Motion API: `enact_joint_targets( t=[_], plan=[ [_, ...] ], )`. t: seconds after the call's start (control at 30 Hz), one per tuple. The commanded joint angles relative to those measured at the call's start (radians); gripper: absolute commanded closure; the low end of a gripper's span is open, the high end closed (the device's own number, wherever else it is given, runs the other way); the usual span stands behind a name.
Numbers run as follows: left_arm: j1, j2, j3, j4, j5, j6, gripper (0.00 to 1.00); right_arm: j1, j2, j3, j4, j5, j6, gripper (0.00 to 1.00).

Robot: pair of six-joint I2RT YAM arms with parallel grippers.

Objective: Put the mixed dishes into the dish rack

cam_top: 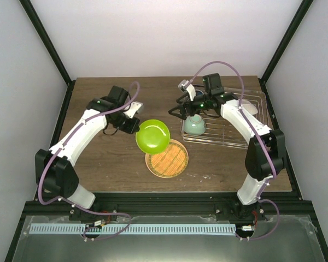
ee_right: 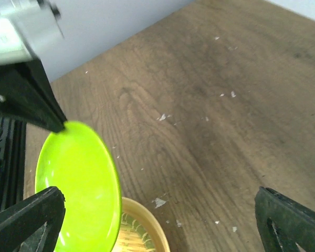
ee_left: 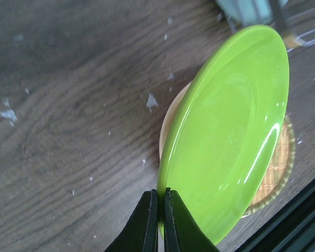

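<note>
My left gripper is shut on the rim of the bright green plate and holds it tilted above the table. Directly below lies the orange woven plate. The wire dish rack stands at the right, with the mint-green bowl in its left end. My right gripper hangs open by the rack's left edge, facing the green plate, with nothing between its fingers. The mug shows only in part, at the back left of the rack.
The rack stands on the wooden table, with a pale object at its far right end. Black frame posts rise at the back corners. Small white flecks dot the wooden table.
</note>
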Motion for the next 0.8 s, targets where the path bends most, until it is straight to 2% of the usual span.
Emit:
enact_joint_targets(
  t=[0.0,0.27,0.37,0.4,0.77],
  plan=[
    [0.002,-0.03,0.084,0.015,0.049,-0.008,1.0,0.039,0.029,0.049,-0.067,-0.039,-0.057,0.0],
    [0.003,-0.02,0.135,0.02,0.045,0.008,1.0,0.085,0.072,0.067,-0.098,-0.03,-0.066,0.0],
    [0.005,-0.018,0.156,0.034,0.045,0.007,1.0,0.095,0.091,0.081,-0.114,-0.033,-0.07,0.07],
    [0.006,-0.017,0.163,0.04,0.044,0.007,1.0,0.097,0.099,0.089,-0.123,-0.039,-0.072,0.12],
    [0.02,0.031,0.223,0.102,0.046,0.007,1.0,0.103,0.18,0.183,-0.249,-0.095,-0.101,0.92]
  ],
)
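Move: The green plate is gripped at its rim by the left fingers, its middle some 6 cm right of them, 3 cm back and 3 cm lower. From the open right gripper, that middle lies about 8 cm left, 9 cm back and 8 cm below; the upturned bowl is 9 cm right, 5 cm back, 15 cm down. The woven plate sits 10 cm back, 11 cm right and 16 cm below the left hand. The green plate, still pinched by the left fingers, is carried up about 7 cm and forward 4 cm, tilting outward some 10 degrees, towards the right gripper. The right hand comes left, down and a little back, around 6 cm in all, turning counter-clockwise about 10 degrees, and nearly shuts its fingers about the plate's right-hand rim. ##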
